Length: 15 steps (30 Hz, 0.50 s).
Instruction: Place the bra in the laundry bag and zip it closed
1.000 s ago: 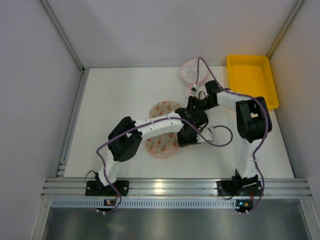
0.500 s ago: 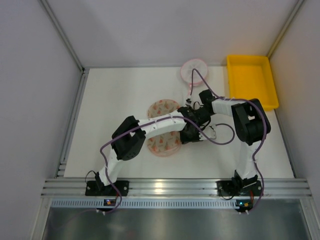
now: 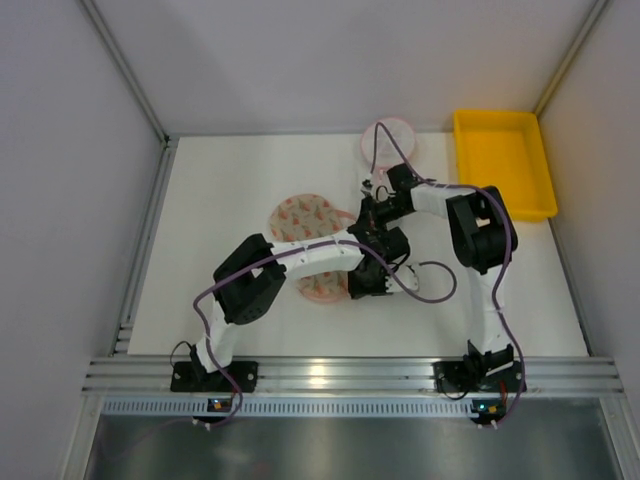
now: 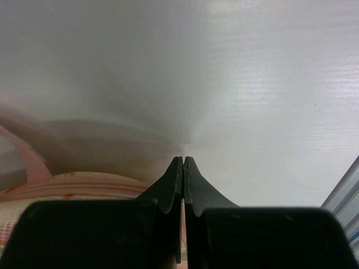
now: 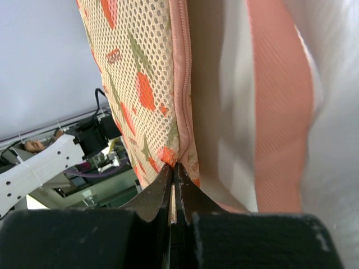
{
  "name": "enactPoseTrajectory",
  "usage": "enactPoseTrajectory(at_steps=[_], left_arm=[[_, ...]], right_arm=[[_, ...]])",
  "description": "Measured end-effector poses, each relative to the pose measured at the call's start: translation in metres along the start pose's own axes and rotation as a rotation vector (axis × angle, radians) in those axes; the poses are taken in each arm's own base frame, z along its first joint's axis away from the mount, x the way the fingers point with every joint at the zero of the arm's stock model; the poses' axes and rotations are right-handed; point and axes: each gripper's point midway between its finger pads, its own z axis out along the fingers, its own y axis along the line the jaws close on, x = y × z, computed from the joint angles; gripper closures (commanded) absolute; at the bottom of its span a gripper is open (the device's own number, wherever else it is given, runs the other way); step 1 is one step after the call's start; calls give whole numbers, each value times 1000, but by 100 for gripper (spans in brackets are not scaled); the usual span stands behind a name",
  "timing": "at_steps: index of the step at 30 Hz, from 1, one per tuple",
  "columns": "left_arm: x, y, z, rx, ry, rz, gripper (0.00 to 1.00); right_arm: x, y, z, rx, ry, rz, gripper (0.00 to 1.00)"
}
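The laundry bag (image 3: 303, 216) lies on the white table as one rounded cream mesh shape with red speckles, its middle under my left arm. My right gripper (image 3: 371, 207) is shut on the far half's edge. In the right wrist view its fingertips (image 5: 175, 166) pinch the mesh (image 5: 140, 84) beside the pink zip trim (image 5: 180, 73). My left gripper (image 3: 358, 283) sits at the near half's right edge. Its fingers (image 4: 183, 161) are shut, a thin pink strip shows in their gap, and the bag's rim (image 4: 73, 182) lies beside them. The bra is out of view.
A small round white mesh disc with a pink rim (image 3: 390, 140) lies at the back, just beyond my right gripper. A yellow tray (image 3: 503, 158) stands at the back right. Purple cables loop over the table by the arms (image 3: 432, 285).
My right gripper has moved left to the bag's far half and shut on its edge. That half has shifted left. The left arm has swung slightly left, still shut.
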Motion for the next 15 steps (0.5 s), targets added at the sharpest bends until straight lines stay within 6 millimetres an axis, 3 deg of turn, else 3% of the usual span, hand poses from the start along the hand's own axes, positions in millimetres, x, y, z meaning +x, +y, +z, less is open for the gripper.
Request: enactPoseTrajectory(at_steps=[8,11,12,15], left_arm=[[19,-6,0,-5,20,36,100],[19,-8,0,3,20,29,100],[19,-13,0,19,21,24,100],[11,-18,-3,34,13,17,100]], right_arm=[[-16,11,21,-35,19,0,97],[-20,21,28,-43,20,-38,67],[-24,25,28,-46,9,-62,52],[-34,31,22,-36,-17,-136,37]])
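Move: The right hand has the laundry bag's zip edge pinched; the bag's far end lies about 14 cm to its left, 4 cm farther out and 3 cm lower. The bag's strap stands some 4 cm left of this hand and 2 cm ahead, and the round mesh bag about 17 cm ahead and 5 cm right. From the left hand, closed at the bag's near right corner, the far end is some 19 cm ahead and 13 cm left. The right hand drags the zip edge about 5 cm left and forward, then opens; the left keeps hold. ##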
